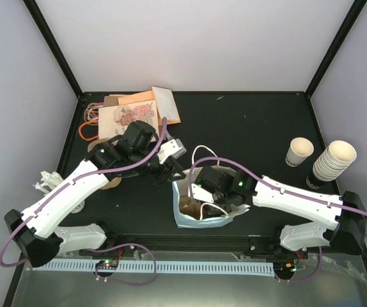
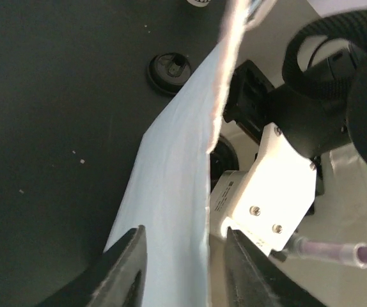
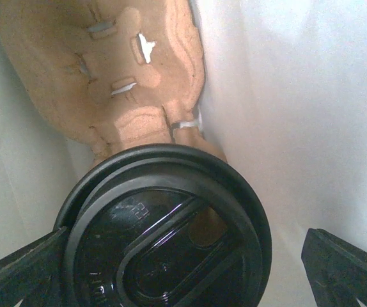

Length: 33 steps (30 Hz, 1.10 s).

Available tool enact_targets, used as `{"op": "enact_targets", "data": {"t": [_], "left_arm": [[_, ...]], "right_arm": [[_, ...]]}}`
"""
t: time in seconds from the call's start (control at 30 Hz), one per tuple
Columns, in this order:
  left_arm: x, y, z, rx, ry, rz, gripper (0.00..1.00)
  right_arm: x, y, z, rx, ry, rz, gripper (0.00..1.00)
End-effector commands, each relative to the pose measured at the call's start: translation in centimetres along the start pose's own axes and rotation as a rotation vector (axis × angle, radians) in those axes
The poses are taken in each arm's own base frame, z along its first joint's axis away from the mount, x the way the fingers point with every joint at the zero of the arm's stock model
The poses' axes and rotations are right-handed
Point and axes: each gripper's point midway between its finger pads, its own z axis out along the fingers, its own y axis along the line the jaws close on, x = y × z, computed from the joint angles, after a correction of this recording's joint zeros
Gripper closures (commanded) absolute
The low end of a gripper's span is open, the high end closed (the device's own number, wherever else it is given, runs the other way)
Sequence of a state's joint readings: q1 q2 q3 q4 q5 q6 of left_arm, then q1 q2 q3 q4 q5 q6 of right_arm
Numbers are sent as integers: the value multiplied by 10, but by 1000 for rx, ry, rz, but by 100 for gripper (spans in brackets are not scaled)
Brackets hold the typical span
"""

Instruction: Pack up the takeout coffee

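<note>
The takeout coffee (image 3: 164, 230) shows as a black lid with a sip hole, low inside the white paper bag (image 1: 182, 216). It rests against a brown pulp carrier (image 3: 107, 70). My right gripper (image 3: 180, 268) reaches into the bag and is open; its left finger sits by the lid's rim and its right finger (image 3: 343, 268) stands well apart from it. In the top view the right gripper (image 1: 206, 195) hides the cup. My left gripper (image 2: 183, 268) straddles the bag's left wall (image 2: 171, 192), one finger on each side with a gap between them. From above the left gripper (image 1: 169, 174) is at the bag's upper left rim.
A single cream cup (image 1: 299, 152) and a stack of cream cups (image 1: 332, 160) stand at the right. Flat paper bags with handles (image 1: 132, 112) lie at the back left. A round black disc (image 2: 169, 69) lies on the table beyond the bag. The right arm's white wrist (image 2: 266, 198) crowds the bag.
</note>
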<state>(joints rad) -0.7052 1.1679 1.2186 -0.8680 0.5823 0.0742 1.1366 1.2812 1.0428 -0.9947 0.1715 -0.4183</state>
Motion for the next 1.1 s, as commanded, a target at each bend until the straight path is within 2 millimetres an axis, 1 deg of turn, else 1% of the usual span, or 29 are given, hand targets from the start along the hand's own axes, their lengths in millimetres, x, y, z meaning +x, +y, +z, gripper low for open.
{"op": "enact_targets", "data": {"t": [0.0,0.07,0.13,0.23,0.6,0.83,0.97,1.07], "left_arm": [[-9,1,-4,-53,21,46,73],[-10,2,-5,-75,35,57,86],[-11,3,-5,-90,42,67,93],[-11,4,-5,-109,51,75,98],[-10,4,-6,-142,67,99,98],[-11,6,-9,-165,62,109,98],[-12,7,-12,-186,52,117,99],[-14,8,-15,-199,42,122,99]], "right_arm": [[-15,-7,-17,26,-93,-6,0],[-17,-10,-20,41,-109,-5,0],[-17,-13,-24,58,-116,-6,0],[-19,-16,-31,78,-143,-5,0],[-33,-25,-73,131,-315,23,0],[-36,-27,-87,142,-370,45,0],[-42,-34,-108,173,-445,75,0],[-48,-37,-130,185,-520,96,0]]}}
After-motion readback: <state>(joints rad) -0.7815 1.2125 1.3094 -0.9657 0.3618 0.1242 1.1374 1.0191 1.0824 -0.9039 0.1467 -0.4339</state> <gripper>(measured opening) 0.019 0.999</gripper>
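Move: The left hand's half-open fingers already straddle the bag rim, about 1 cm to the right of it and 1 cm below. From that hand the lidded coffee cup lies some 8 cm right, 9 cm back and roughly 18 cm down. The open right hand is inside the bag, with the coffee cup's lid about 5 cm under it and 1 cm back; a spare lid lies on the table some 18 cm to its right, 3 cm ahead and 13 cm below. Left fingers pinch the bag rim while the open right hand, tilting, rises about 10 cm off the coffee. ##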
